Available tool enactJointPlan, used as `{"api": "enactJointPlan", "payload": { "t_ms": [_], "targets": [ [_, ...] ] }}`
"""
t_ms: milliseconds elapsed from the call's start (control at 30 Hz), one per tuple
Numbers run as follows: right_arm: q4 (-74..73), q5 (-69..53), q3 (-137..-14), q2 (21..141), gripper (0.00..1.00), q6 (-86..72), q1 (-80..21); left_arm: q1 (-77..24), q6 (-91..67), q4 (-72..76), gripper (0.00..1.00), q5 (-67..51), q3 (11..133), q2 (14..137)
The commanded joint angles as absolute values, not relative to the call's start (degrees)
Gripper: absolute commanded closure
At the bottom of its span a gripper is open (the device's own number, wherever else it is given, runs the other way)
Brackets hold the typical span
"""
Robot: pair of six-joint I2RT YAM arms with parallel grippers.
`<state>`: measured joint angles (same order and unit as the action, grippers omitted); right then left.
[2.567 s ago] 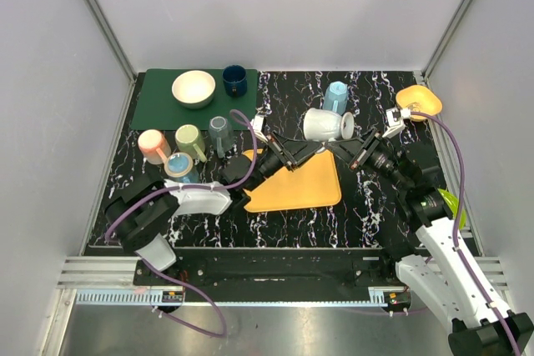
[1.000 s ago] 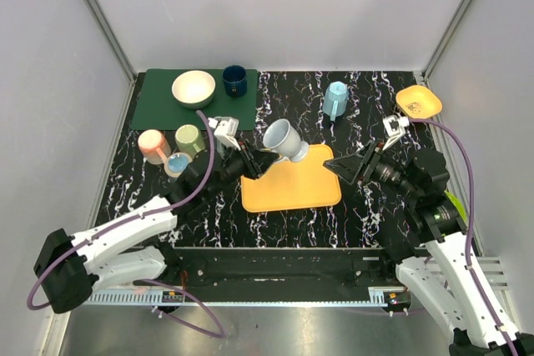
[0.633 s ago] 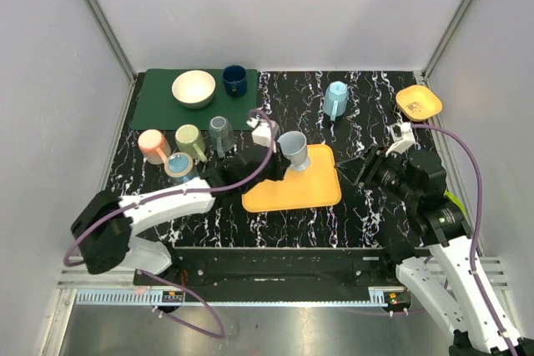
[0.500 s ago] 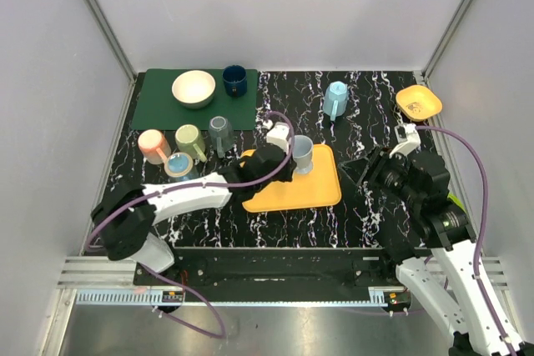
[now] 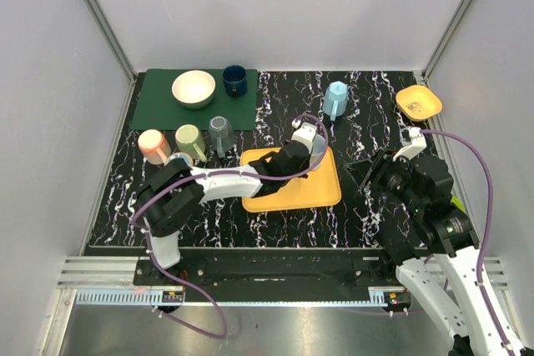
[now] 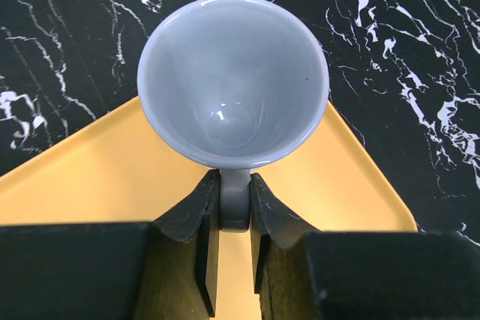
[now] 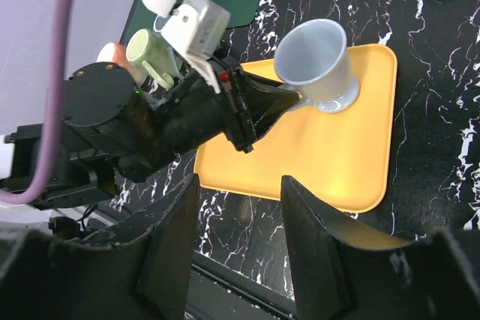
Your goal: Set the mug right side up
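Observation:
The pale grey mug (image 5: 317, 146) stands mouth up over the far right corner of the yellow tray (image 5: 292, 193). From above its empty inside (image 6: 232, 80) faces the left wrist camera. My left gripper (image 6: 235, 215) is shut on the mug's handle, both fingers pressed against it. In the right wrist view the mug (image 7: 313, 61) has its foot down at the tray (image 7: 337, 162), with the left gripper (image 7: 289, 99) beside it. My right gripper (image 7: 240, 185) is open and holds nothing. It hangs off the tray's right side (image 5: 365, 174), apart from the mug.
A green mat (image 5: 158, 114) at the back left carries a cream bowl (image 5: 193, 88) and a dark blue cup (image 5: 234, 80). A pink cup (image 5: 153, 144), green mug (image 5: 189, 139) and grey glass (image 5: 220, 133) stand left of the tray. A light blue mug (image 5: 336, 99) and orange bowl (image 5: 419, 102) sit at the back right.
My left gripper has lowered the mug toward the tray, turning it from tilted to mouth up. The right gripper has drawn back from the tray toward its base.

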<state>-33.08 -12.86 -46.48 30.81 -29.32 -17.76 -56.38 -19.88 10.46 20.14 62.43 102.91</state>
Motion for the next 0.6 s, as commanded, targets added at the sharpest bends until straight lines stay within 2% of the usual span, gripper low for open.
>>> {"api": "enactJointPlan", "payload": {
  "t_ms": [0, 433, 500, 567],
  "targets": [
    [-32.9, -10.5, -46.1, 29.8, 0.47, -27.2, -18.4, -56.8, -15.9, 19.5, 1.0, 20.0, 68.8, 105.7],
    [-32.6, -9.5, -45.0, 30.2, 0.46, -26.3, -19.1, -56.8, -15.2, 19.3, 1.0, 17.8, 75.2, 113.2],
    [-32.7, -9.2, -45.0, 30.2, 0.47, -26.1, -19.2, -56.8, -16.1, 17.8, 0.94, 18.7, 75.6, 113.2],
    [-32.7, -9.1, -45.2, 30.2, 0.47, -26.1, -19.2, -56.8, -16.1, 16.2, 0.79, 19.2, 75.0, 112.7]
  ]
}}
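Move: The left hand holds the upright mug by its handle, with the mug's middle about 5 cm ahead and 3 cm to the right, at hand height. The tray's far right corner, where the mug is heading, lies some 8 cm ahead, 7 cm right and 6 cm below. The light blue mug stands about 18 cm ahead and 8 cm right, 2 cm lower. From the right hand that corner is roughly 20 cm ahead, 5 cm left and 21 cm down. Keeping its pinch on the handle and the mug upright, the left hand carries it about 5 cm to the right and forward, mostly right, towards the tray's far right corner. It sinks only about 1 cm, nearly all of it at the start, then travels almost level and slows to a near stop, the wrist hardly turning and the mug's foot low over the tray, seemingly touching it. ##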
